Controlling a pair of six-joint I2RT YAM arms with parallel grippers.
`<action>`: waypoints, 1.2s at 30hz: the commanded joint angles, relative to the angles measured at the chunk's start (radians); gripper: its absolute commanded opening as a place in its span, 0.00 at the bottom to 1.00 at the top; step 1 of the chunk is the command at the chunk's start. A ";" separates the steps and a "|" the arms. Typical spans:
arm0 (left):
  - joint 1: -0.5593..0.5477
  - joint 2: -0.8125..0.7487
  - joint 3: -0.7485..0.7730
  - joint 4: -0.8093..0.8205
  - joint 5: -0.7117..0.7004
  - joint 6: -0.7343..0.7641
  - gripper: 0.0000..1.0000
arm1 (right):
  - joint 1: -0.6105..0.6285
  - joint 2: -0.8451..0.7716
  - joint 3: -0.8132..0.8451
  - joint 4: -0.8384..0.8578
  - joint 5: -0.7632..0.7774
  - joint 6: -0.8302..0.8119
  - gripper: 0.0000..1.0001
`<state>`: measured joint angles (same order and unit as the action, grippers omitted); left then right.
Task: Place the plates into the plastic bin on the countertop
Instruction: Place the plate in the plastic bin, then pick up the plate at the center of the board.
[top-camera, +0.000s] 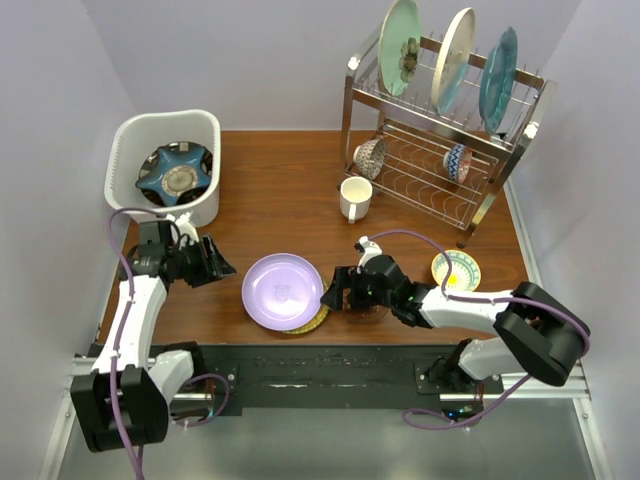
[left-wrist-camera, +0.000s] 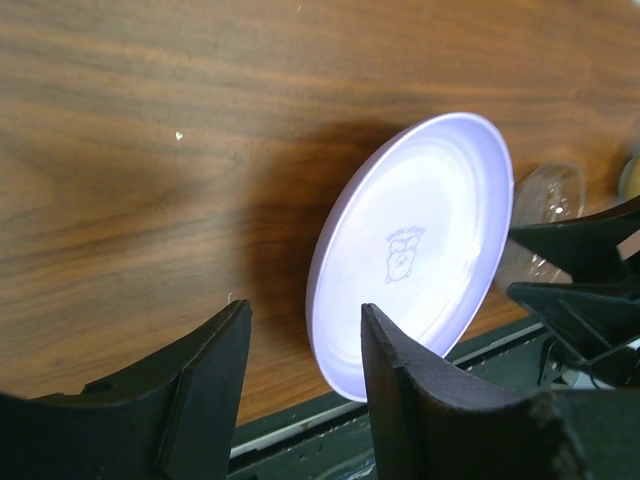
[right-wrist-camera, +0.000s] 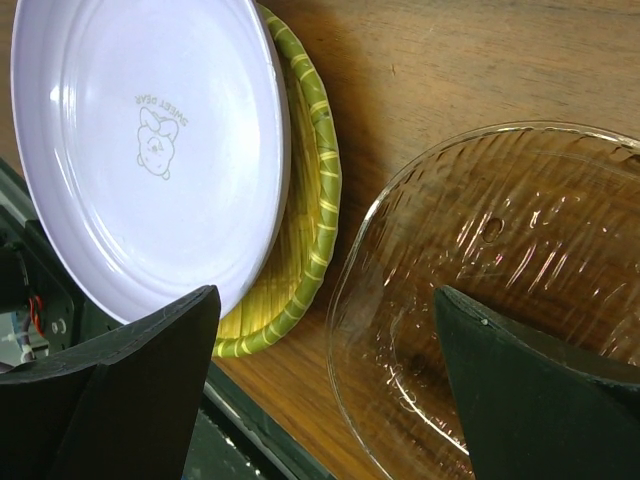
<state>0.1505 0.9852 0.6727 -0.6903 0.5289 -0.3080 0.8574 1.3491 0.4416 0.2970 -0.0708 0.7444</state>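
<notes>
A lavender plate (top-camera: 283, 291) lies near the front edge of the countertop (top-camera: 290, 200), leaning on a yellow-green woven dish (top-camera: 314, 322). My left gripper (top-camera: 225, 265) is just left of it, jaws apart and empty; in the left wrist view the lavender plate (left-wrist-camera: 415, 250) sits beyond the fingertips (left-wrist-camera: 400, 380). My right gripper (top-camera: 333, 290) stands open at the plate's right edge, over a clear glass dish (right-wrist-camera: 500, 270). The white plastic bin (top-camera: 130, 135) at back left holds a blue star-shaped dish (top-camera: 175, 178). Pale green (top-camera: 400, 45), cream (top-camera: 452, 60) and blue (top-camera: 497, 80) plates stand in the rack.
A steel wire dish rack (top-camera: 440, 170) at back right also holds two bowls (top-camera: 370, 157) on its lower tier. A white mug (top-camera: 355, 198) stands before it. A small yellow-patterned bowl (top-camera: 456, 270) sits beside my right arm. The table's front edge runs just below the lavender plate.
</notes>
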 joint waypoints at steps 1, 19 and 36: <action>-0.038 0.038 0.019 -0.012 -0.032 0.033 0.52 | 0.006 -0.002 0.025 0.027 -0.001 0.007 0.91; -0.269 0.205 0.028 0.044 -0.101 -0.034 0.43 | 0.006 0.002 0.025 0.017 0.003 -0.002 0.91; -0.313 0.193 0.030 0.040 -0.142 -0.063 0.00 | 0.006 -0.016 0.022 -0.002 0.014 -0.016 0.93</action>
<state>-0.1539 1.2095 0.6731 -0.6693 0.3790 -0.3561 0.8577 1.3537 0.4419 0.3031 -0.0704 0.7406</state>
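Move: The purple plate's middle is about 14 cm to the left hand's right, 3 cm back and 6 cm below. Its near rim is only a few centimetres from the fingers. The woven basket peeks out under it, its middle roughly 18 cm right, 6 cm back and 8 cm below the hand, and the glass plate is some 32 cm right and 5 cm back, at the same depth. From the right hand, the purple plate is about 12 cm left, level fore-and-aft, 2 cm below. With its fingers still half open, the left hand sinks about 5 cm while moving some 4 cm right and a little back to the purple plate's left rim, tipping its fingers farther down and turning about 10 degrees clockwise. As it eases to a stop there, the fingers close almost fully and pinch the thin rim, one pad on the plate's inner side and the other on its outside. ##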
